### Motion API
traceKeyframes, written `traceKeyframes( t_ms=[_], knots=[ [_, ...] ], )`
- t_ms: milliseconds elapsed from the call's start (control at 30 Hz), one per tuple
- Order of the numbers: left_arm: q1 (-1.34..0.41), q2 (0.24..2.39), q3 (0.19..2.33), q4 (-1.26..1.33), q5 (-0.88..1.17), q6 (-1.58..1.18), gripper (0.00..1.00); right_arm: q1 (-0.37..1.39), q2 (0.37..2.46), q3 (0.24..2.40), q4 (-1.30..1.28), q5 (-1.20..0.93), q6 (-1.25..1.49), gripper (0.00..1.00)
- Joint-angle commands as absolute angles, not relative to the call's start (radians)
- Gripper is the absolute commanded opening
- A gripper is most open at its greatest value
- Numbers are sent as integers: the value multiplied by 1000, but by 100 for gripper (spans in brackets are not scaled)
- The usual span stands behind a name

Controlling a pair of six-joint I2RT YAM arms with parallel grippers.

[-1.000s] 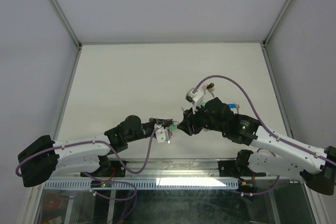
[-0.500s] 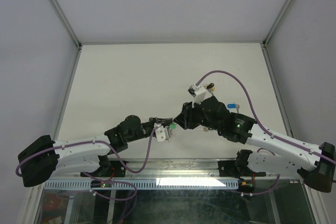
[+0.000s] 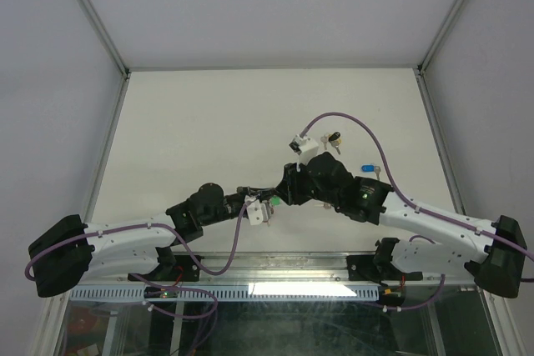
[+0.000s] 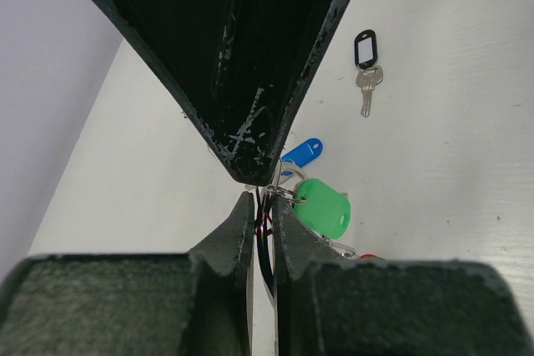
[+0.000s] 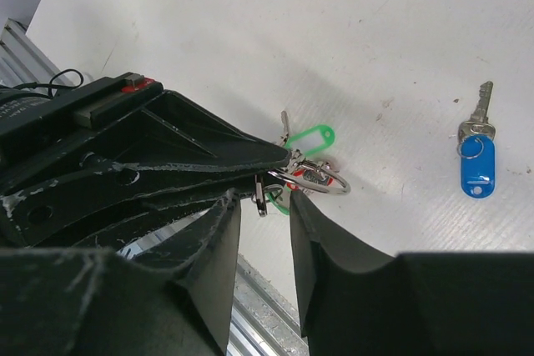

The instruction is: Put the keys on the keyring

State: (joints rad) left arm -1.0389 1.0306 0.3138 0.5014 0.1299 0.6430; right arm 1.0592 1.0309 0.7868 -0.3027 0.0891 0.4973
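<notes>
My left gripper point(image 4: 260, 206) is shut on the thin silver keyring point(image 5: 321, 179), holding it well above the table. A green-capped key point(image 4: 324, 208) and a red cap point(image 5: 294, 174) dangle from the ring. My right gripper point(image 5: 263, 202) is open right at the left fingertips point(image 5: 250, 156). A small silver piece hangs between its jaws, touching neither. In the top view the two grippers meet tip to tip, left gripper point(image 3: 265, 200) against right gripper point(image 3: 284, 193). A blue-capped key point(image 5: 476, 164) lies loose on the table to the right.
A black-tagged key point(image 4: 365, 49) lies farther back on the white table point(image 3: 209, 122), near the right arm's purple cable point(image 3: 350, 118). Metal frame posts point(image 3: 108, 147) border the table. The rail with both arm bases point(image 3: 275, 268) runs along the near edge.
The right arm has swung left and brought its gripper up against the left fingertips, and its jaws have narrowed. The left arm and the keyring have stayed put.
</notes>
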Motion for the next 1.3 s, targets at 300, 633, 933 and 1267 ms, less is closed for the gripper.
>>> traceKeyframes(
  t_ms=[300,633,933,1267],
  knots=[
    [-1034,1023,328,575,130,634,0,1063,1070,795,-227,72,491,21],
    [-1034,1018,325,581,129,634,12,1063,1060,813,-235,75,450,0],
    [-1034,969,292,635,110,617,35,1062,988,849,-333,216,410,0],
    [-1034,906,275,655,101,589,36,1061,923,864,-334,248,391,0]
  ],
)
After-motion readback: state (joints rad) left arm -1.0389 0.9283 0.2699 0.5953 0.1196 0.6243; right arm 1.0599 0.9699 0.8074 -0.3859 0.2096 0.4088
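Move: Close by the right hand's open fingertips is the keyring, held in the left fingers; its middle is some 1 cm ahead, 1 cm left and 2 cm below. Its bunch of keys hangs about 5 cm below the right hand, 1 cm to its left. The blue-tagged key lies on the table roughly 9 cm ahead, 5 cm right and 13 cm down. From the left hand the keyring is about 1 cm to the right, level in height and depth. Sinking about 1 cm and edging left, the right hand shuts its fingers on the free end of the keyring while the left still holds it. The left fingers then open and let go, and that hand rises some 3.5 cm with its fingertips tilting up, as the right draws the keyring about 3.5 cm to the right, away from them, lifting some 2 cm. ##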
